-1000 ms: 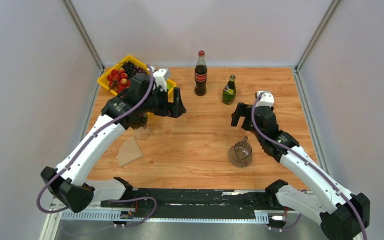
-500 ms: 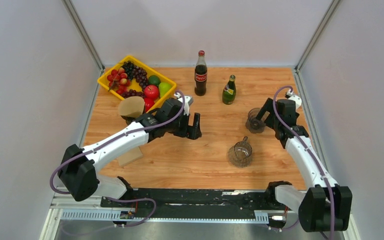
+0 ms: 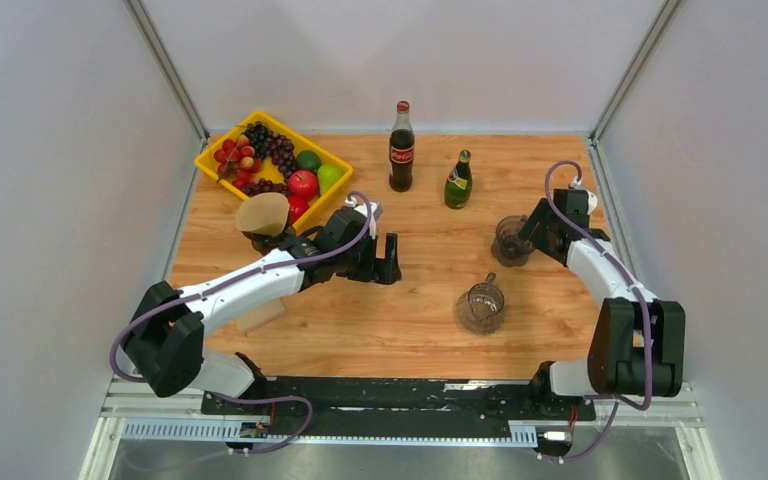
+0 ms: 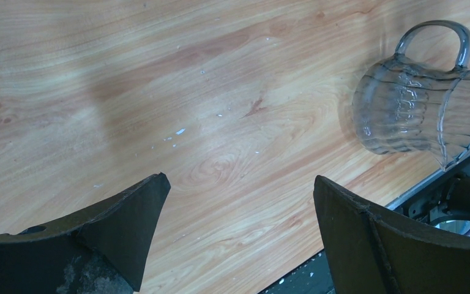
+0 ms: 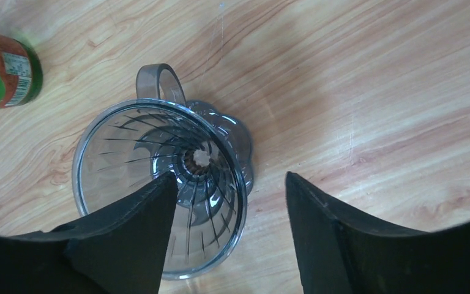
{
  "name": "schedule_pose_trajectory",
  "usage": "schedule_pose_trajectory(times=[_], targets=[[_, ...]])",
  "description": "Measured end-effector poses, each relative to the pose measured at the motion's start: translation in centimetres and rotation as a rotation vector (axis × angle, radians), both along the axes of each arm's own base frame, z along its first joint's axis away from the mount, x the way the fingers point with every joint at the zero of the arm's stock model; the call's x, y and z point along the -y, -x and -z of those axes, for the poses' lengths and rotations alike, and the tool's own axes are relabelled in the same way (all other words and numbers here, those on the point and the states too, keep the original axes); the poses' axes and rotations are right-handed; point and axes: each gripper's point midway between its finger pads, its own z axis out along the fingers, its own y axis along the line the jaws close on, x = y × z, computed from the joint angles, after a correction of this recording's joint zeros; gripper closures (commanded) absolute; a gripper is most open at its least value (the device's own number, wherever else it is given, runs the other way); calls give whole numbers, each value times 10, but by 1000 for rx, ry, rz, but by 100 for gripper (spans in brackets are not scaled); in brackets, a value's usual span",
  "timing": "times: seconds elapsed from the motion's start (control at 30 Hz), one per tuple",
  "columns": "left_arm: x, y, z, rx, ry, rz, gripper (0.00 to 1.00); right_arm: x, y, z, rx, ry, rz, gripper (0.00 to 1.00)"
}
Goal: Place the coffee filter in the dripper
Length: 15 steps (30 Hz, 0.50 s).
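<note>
A clear glass dripper point(image 3: 510, 240) with a handle stands on the table at the right; it also shows in the right wrist view point(image 5: 128, 153). My right gripper point(image 3: 530, 233) point(image 5: 226, 202) is open, with one finger over the dripper's bowl and the other outside its rim. A brown coffee filter point(image 3: 263, 213), opened into a cone, stands on a dark object beside the yellow tray. A flat brown filter point(image 3: 260, 316) lies partly under my left arm. My left gripper point(image 3: 388, 262) point(image 4: 238, 202) is open and empty over bare wood.
A yellow tray point(image 3: 212, 160) of fruit sits at the back left. A cola bottle point(image 3: 401, 147) and a green bottle point(image 3: 458, 180) stand at the back. A glass pitcher point(image 3: 481, 307) point(image 4: 416, 110) stands at the front centre-right.
My left gripper has moved from the tray to the table's middle, uncovering the opened filter cone. My right gripper has moved right to the dripper, and its arm has folded in.
</note>
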Motion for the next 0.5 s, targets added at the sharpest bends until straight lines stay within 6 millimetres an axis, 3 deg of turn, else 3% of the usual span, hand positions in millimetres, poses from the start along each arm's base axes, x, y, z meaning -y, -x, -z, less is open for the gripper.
schedule_pose_trajectory(times=[0.3, 0.5], targets=[[0, 1, 3, -6, -4, -1, 0, -7, -3, 25, -59, -38, -19, 76], [0, 2, 7, -19, -11, 2, 0, -13, -9, 20, -31, -69, -37, 93]])
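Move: The clear dripper's middle lies about 5 cm left and 1 cm ahead of the right hand, some 4 cm lower, with the right side of its rim already between the open fingers. The green bottle stands about 15 cm left and 11 cm ahead; the glass mug is some 9 cm left and 15 cm back. From the left hand, the clear dripper is roughly 26 cm right, 9 cm ahead and 8 cm below. Lower the right gripper about 2.5 cm so one finger goes inside the clear dripper's cone and the other stays outside. Meanwhile shut the fingers from three-quarters open to nearly closed, pinching the right side of the rim. Ease about 1 cm left and forward, and come up half a centimetre at the end. ##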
